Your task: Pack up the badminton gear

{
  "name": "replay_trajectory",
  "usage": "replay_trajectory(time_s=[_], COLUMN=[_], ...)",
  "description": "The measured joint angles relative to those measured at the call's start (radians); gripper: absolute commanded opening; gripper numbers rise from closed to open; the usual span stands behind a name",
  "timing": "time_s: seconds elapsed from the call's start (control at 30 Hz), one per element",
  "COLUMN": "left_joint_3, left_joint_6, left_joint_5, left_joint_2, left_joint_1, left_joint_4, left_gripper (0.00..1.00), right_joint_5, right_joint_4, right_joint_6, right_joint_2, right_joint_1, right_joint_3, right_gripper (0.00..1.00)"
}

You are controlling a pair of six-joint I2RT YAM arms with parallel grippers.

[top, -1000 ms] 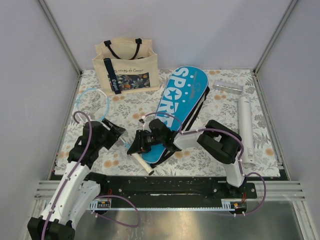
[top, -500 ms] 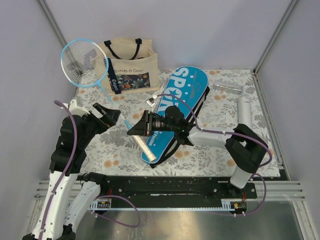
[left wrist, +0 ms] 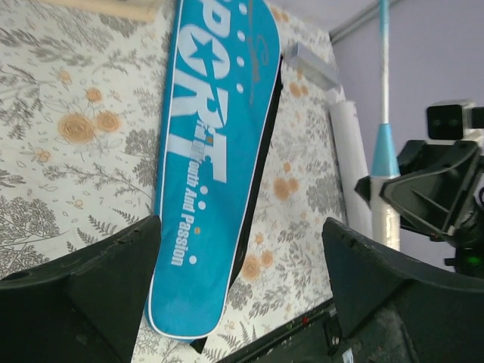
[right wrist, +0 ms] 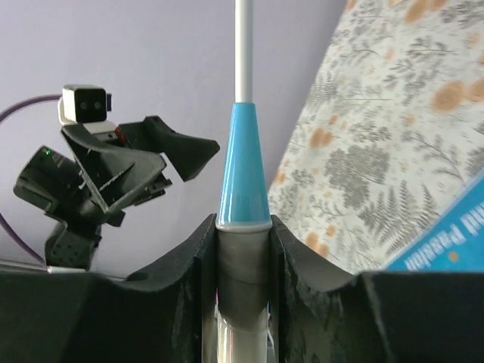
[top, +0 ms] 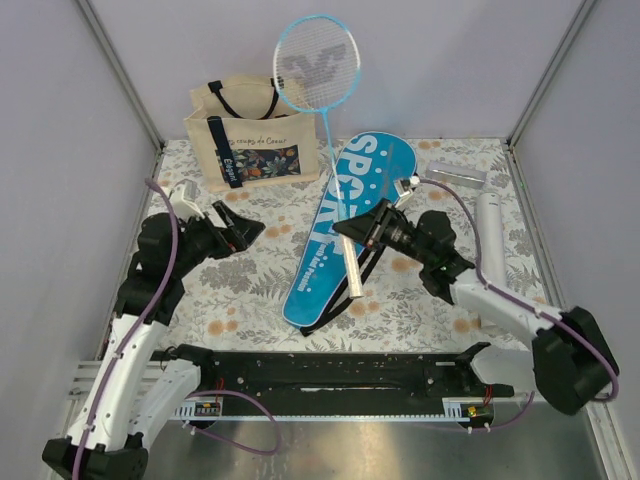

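Observation:
My right gripper (top: 352,230) is shut on the white handle of a racket (top: 316,62), holding it upright over the blue SPORT case (top: 362,178), head high in front of the back wall. The right wrist view shows the jaws (right wrist: 243,227) closed around the grip just below the blue cone (right wrist: 243,162). My left gripper (top: 240,226) is open and empty, left of the case, above the mat. In the left wrist view the case (left wrist: 208,144), the white tube (left wrist: 348,162) and the held racket's shaft (left wrist: 383,106) show. The white tube (top: 490,250) lies at the right. A second racket is not in view.
The beige tote (top: 250,135) with black straps stands at the back left. A small silver box (top: 456,175) lies at the back right beside the tube. The floral mat (top: 250,290) covers the table; walls close in on the left, right and back.
The right arm has swung the racket from the left side up and rightward to stand over the case. The left gripper no longer touches the racket and now sits open on the left.

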Motion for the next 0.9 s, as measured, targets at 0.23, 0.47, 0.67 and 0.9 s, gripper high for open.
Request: replay_trajectory(time_s=[0.23, 0.47, 0.67, 0.9], left_joint_3=[0.009, 0.121, 0.202, 0.228], left_joint_6=[0.128, 0.253, 0.348, 0.432], left_joint_5=[-0.109, -0.308, -0.404, -0.422], left_joint_2=[0.163, 0.431, 0.670, 0.887], left_joint_1=[-0.269, -0.577, -0.677, -0.749], left_joint_4=[0.005, 0.014, 0.073, 0.146], left_gripper=[0.81, 0.73, 0.71, 0.68], right_joint_5=[0.190, 0.411, 0.525, 0.574], right_joint_4=[-0.316, -0.578, -0.800, -0.980], right_joint_6=[-0.112, -0.147, -0.132, -0.084], right_joint_2=[-0.378, -0.619, -0.710, -0.808], right_joint_1=[-0.022, -0.023, -0.022, -0.022], right_joint_3=[-0.138, -0.234, -0.293, -0.336], right_gripper=[0.00, 0.00, 0.00, 0.00])
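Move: The racket cover's zip edge, along its near half, lies about 22 cm to the left hand's right, level with it fore and aft and some 23 cm below; the tote bag stands about 32 cm ahead. The right hand already holds the racket by its grip. The open cloth it is heading for lies about 23 cm to its right and 24 cm below; that zip edge is almost straight beneath it, and the white tube lies some 41 cm to its right and 5 cm farther out. The racket, kept in the right hand's closed grip, is carried some 16 cm right off the cover, then also lowered about 14 cm and drawn back 6 cm, the wrist turning clockwise about 30 degrees and tipping down. The empty left hand follows, sweeping 20 cm right and sinking 18 cm towards the cover's zip edge, rolling and turning clockwise, its fingers narrowing slightly but still open. ##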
